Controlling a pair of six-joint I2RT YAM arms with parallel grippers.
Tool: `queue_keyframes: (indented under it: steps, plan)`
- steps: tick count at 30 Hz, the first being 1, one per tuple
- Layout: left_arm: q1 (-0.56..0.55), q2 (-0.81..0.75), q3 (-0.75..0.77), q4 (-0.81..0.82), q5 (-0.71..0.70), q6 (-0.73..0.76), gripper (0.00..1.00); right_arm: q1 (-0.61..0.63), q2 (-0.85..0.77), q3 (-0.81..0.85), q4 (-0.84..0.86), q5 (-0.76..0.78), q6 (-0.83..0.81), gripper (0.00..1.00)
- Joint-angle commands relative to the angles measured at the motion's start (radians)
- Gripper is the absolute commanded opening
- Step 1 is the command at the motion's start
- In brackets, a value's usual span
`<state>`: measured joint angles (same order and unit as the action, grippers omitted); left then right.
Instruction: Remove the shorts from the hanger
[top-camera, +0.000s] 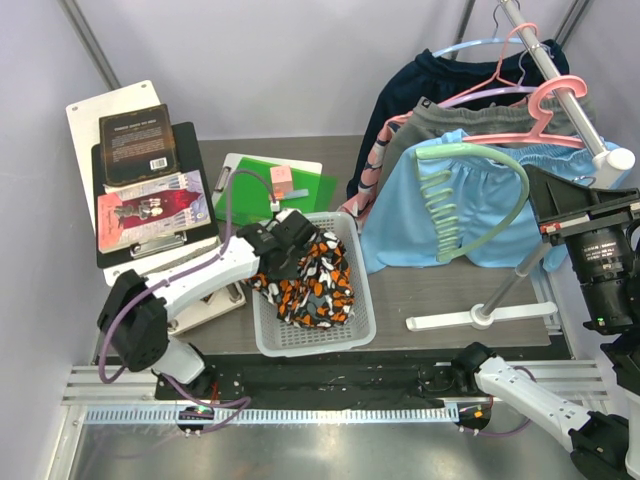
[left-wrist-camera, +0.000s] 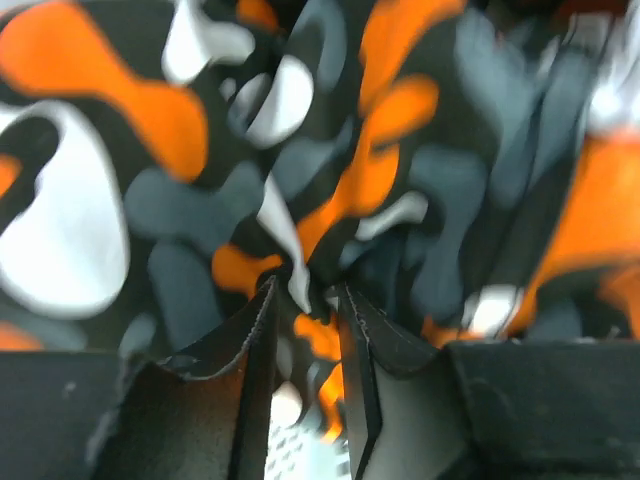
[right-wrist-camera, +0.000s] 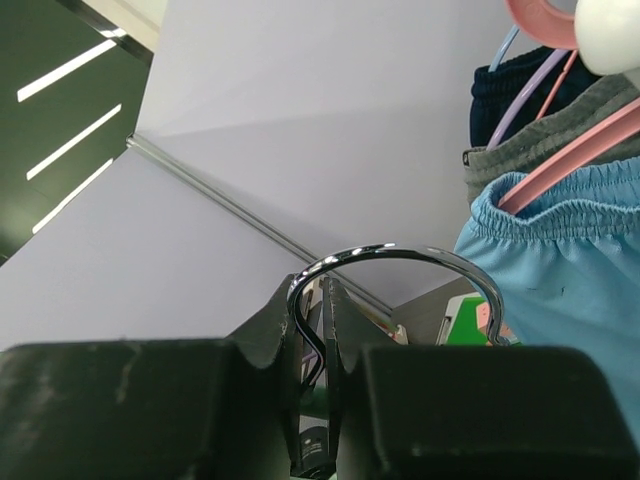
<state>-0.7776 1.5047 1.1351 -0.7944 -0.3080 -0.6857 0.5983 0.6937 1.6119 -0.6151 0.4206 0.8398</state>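
The orange, black, white and grey camouflage shorts (top-camera: 315, 285) lie bunched in a white mesh basket (top-camera: 312, 340). My left gripper (top-camera: 290, 250) reaches down into them. In the left wrist view its jaws (left-wrist-camera: 305, 290) stand narrow, not yet closed on a fold of the camouflage shorts (left-wrist-camera: 400, 150). The light blue shorts (top-camera: 480, 220) hang on a pink hanger (top-camera: 545, 120) on the rack. My right gripper (top-camera: 548, 205) is shut on the chrome hook (right-wrist-camera: 400, 252) of a bare mint green hanger (top-camera: 480, 155), held in front of the blue shorts (right-wrist-camera: 560, 270).
Grey shorts (top-camera: 450, 115) and a dark navy garment (top-camera: 450, 70) hang behind the blue pair. The rack's white foot (top-camera: 480, 318) lies right of the basket. Books on a clipboard (top-camera: 150, 180) and a green clipboard (top-camera: 270, 185) sit at left.
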Motion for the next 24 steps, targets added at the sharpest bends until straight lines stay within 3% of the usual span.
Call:
queue_keyframes:
  steps: [1, 6, 14, 19, 24]
  plan:
    - [-0.074, -0.155, 0.026, -0.029, -0.219, 0.041, 0.32, 0.000, 0.004, 0.031, 0.058, 0.004, 0.010, 0.01]
    - [-0.077, -0.112, 0.020, -0.066, -0.249, 0.061, 0.29, 0.000, 0.004, 0.029, 0.057, 0.003, 0.015, 0.01]
    - [-0.052, 0.046, 0.015, -0.011, -0.181, 0.152, 0.00, 0.000, 0.006, 0.037, 0.054, -0.014, 0.027, 0.01]
    - [-0.061, 0.184, -0.050, 0.092, 0.024, 0.144, 0.00, 0.000, -0.005, 0.033, 0.045, -0.013, 0.038, 0.01]
    - [-0.212, 0.256, 0.021, 0.067, 0.010, 0.135, 0.00, -0.002, -0.011, 0.017, 0.038, -0.019, 0.041, 0.01]
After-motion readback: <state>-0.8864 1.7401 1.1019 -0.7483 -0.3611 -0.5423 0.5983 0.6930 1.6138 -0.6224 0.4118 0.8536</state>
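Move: The camo shorts lie bunched in the grey basket right under the left hand; their middle is some 6 cm back, 2 cm right and 6 cm below. The basket's middle is about 6 cm back, 4 cm right and 8 cm below. Beyond lie the green folder, 11 cm ahead and 4 cm left, and the pink cube, 14 cm ahead and 3 cm left, both about 8 cm lower. From the right hand the shorts are roughly 30 cm left, 2 cm ahead and 52 cm below. Pressing the camo shorts down into the basket with its fingertips, the left hand first bobs up about 4 cm while its nearly shut fingers close fully, then drives down some 12 cm, drawing back a little towards the basket's middle near the end. The wrist rolls about 15 degrees, fingertips swinging left, and turns slightly clockwise. ##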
